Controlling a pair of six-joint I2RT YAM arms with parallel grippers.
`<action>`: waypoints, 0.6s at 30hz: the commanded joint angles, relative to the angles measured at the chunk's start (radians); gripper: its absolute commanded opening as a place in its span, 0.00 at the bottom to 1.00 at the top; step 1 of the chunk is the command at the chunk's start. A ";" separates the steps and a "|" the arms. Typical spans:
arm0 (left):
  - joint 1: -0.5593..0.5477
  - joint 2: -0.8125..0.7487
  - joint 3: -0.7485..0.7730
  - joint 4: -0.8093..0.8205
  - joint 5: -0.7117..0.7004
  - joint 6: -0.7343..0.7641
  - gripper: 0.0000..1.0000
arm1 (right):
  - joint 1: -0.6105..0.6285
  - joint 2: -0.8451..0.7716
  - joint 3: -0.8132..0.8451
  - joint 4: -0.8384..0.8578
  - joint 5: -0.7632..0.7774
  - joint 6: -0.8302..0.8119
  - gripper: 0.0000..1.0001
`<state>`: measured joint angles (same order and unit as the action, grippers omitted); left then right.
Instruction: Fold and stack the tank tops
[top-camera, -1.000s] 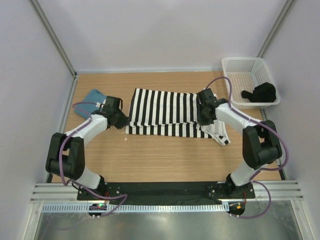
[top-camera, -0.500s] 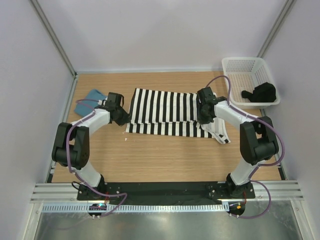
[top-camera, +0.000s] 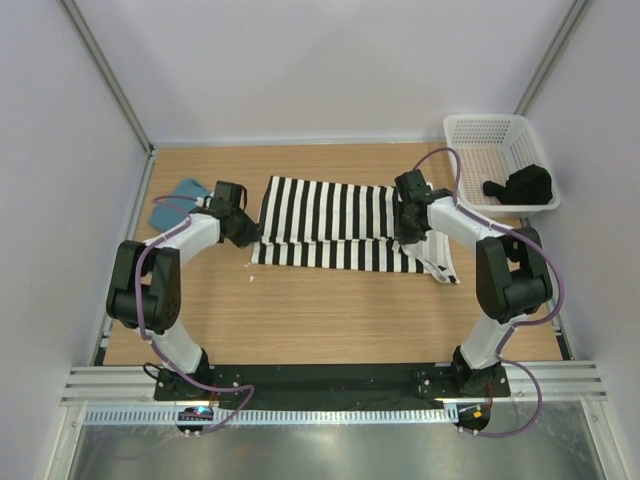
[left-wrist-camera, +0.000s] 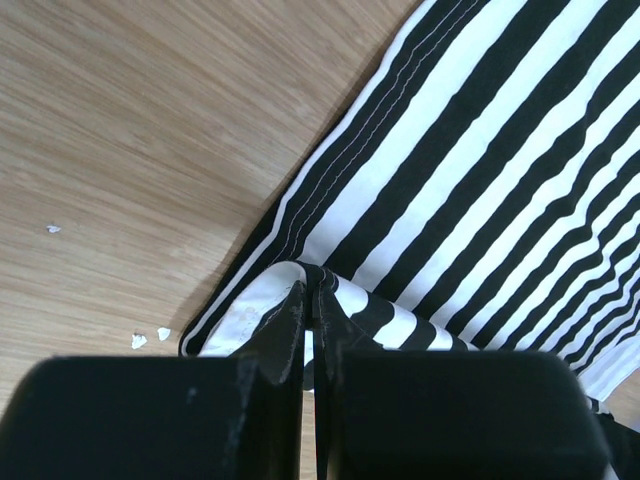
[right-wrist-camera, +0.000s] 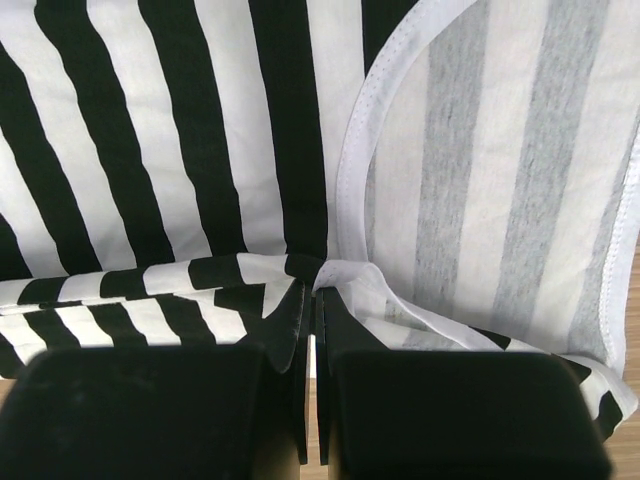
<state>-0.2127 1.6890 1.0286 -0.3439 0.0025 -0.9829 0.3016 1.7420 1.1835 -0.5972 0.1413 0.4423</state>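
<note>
The striped black and white tank top (top-camera: 330, 225) lies spread across the middle of the table, partly folded over itself. My left gripper (top-camera: 250, 232) is shut on its left edge; the left wrist view shows a pinched fold of striped cloth (left-wrist-camera: 400, 200) between the jaws of that gripper (left-wrist-camera: 311, 290). My right gripper (top-camera: 405, 232) is shut on the top's right side, near the straps (top-camera: 440, 262); the right wrist view shows that gripper (right-wrist-camera: 318, 288) pinching striped fabric (right-wrist-camera: 200, 150) beside the white-trimmed armhole. The teal-blue tank top (top-camera: 178, 200) lies folded at the far left.
A white mesh basket (top-camera: 470, 135) stands at the back right with a dark item (top-camera: 524, 186) inside. Small white specks (left-wrist-camera: 148, 338) lie on the wooden table (top-camera: 330, 320) near the left gripper. Walls close in the table on three sides.
Both grippers have barely moved, and the striped top lies almost as before. Both stay shut.
</note>
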 joint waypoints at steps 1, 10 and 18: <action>0.015 0.020 0.044 0.033 -0.006 0.021 0.00 | -0.009 0.016 0.050 0.022 0.011 -0.005 0.03; 0.019 0.078 0.085 0.031 0.022 0.030 0.00 | -0.018 0.054 0.073 0.030 0.017 0.001 0.06; 0.030 0.069 0.119 -0.007 0.024 0.067 0.31 | -0.016 -0.008 0.050 0.037 0.055 0.010 0.46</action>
<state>-0.1947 1.7924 1.1110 -0.3489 0.0277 -0.9455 0.2905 1.8027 1.2194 -0.5854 0.1555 0.4530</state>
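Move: Both my hands already pinch the near edge of the striped tank top just above its far part; each hand's laying spot is about 2 cm ahead and 2 cm below. From my left hand, the folded blue tank top lies some 19 cm left and 8 cm ahead, slightly below. From my right hand, the black tank top in the white basket is roughly 29 cm right and 14 cm ahead, about level. I lay down the striped edge with both hands together: the left carries it about 2 cm forward, the right about 1 cm, level at first, then both sink about 1 cm towards the cloth beneath. As they get low, both sets of fingers start opening and let go of their pinch, the right a little wider, with the wrists barely turning. ##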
